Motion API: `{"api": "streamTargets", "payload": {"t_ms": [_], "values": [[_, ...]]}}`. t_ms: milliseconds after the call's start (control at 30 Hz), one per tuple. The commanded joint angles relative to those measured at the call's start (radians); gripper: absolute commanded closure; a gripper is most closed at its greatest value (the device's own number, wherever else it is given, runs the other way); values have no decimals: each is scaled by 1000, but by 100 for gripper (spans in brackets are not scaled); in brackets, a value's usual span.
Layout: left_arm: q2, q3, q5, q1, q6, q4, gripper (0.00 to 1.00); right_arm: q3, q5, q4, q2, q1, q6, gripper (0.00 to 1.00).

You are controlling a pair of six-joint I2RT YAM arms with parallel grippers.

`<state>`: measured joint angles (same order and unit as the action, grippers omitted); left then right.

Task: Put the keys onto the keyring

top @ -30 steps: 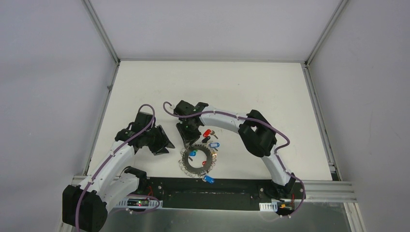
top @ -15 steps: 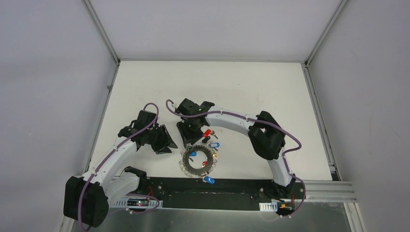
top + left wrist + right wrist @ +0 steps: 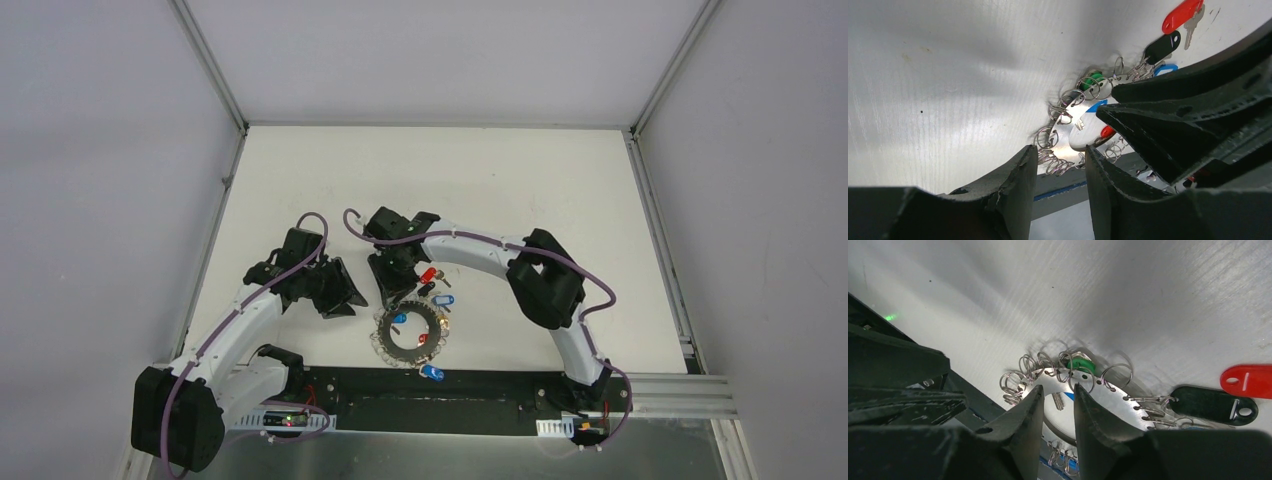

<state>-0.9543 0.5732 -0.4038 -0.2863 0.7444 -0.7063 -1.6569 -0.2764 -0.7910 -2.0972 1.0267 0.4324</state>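
Note:
The keyring [image 3: 408,336], a flat grey metal ring edged with wire loops, lies near the table's front edge. My right gripper [image 3: 396,288] hangs over its far rim. In the right wrist view its jaws [image 3: 1058,389] stand narrowly apart over the ring [image 3: 1108,399] with nothing between them. Through the gap shows a key blade [image 3: 1058,401] in the ring's hole. A red-tagged key [image 3: 428,274] lies loose beyond the ring, also seen as a red tag [image 3: 1248,380]. My left gripper [image 3: 342,296] is open just left of the ring [image 3: 1083,134], holding nothing.
A black tag [image 3: 1213,403] and a green tag [image 3: 1079,363] hang on the rim loops. A blue tag [image 3: 444,299] lies right of the ring. Another blue tag [image 3: 432,371] rests on the dark base strip [image 3: 500,385]. The right gripper's body [image 3: 1193,115] crowds the left wrist view.
My left gripper has edged right towards the ring. My right arm has shifted slightly, its elbow swinging right. The ring and the loose keys have not moved.

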Motion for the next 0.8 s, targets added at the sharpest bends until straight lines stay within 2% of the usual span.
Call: {"api": "streamTargets", "payload": {"t_ms": [0, 233, 367, 533, 767], "values": [[15, -3, -21, 4, -5, 40, 59, -48, 9, -13, -28, 6, 22, 69], [15, -8, -21, 4, -4, 42, 59, -70, 0, -16, -58, 6, 24, 71], [17, -10, -20, 4, -4, 45, 59, -76, -16, -5, -66, 6, 29, 79], [22, -10, -17, 4, -2, 44, 59, -84, -20, -10, -80, 6, 32, 83], [24, -6, -15, 4, -10, 43, 59, -84, -21, -8, -67, 6, 26, 97]]}}
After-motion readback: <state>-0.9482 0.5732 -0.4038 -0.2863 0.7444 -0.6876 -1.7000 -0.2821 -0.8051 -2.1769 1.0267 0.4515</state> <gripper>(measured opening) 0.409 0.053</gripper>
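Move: The ring beside the green tag, on the keyring plate's far-left rim, lies almost straight below the right hand, some 3 cm down and level with it otherwise. The green tag is about 1 cm ahead and 1 cm to the right, and the plate's centre some 5 cm back and 4 cm right. The black tag sits about 3 cm ahead and 7 cm right. From the left hand, that ring is some 7 cm to the right, level ahead, and about 5 cm lower. Lower the right gripper about 2 cm, nearly straight down, with its part-open fingers straddling the rim by the green tag. Once it is nearly down, close the fingers almost fully to pinch the small ring there, keeping the wrist all but still. ##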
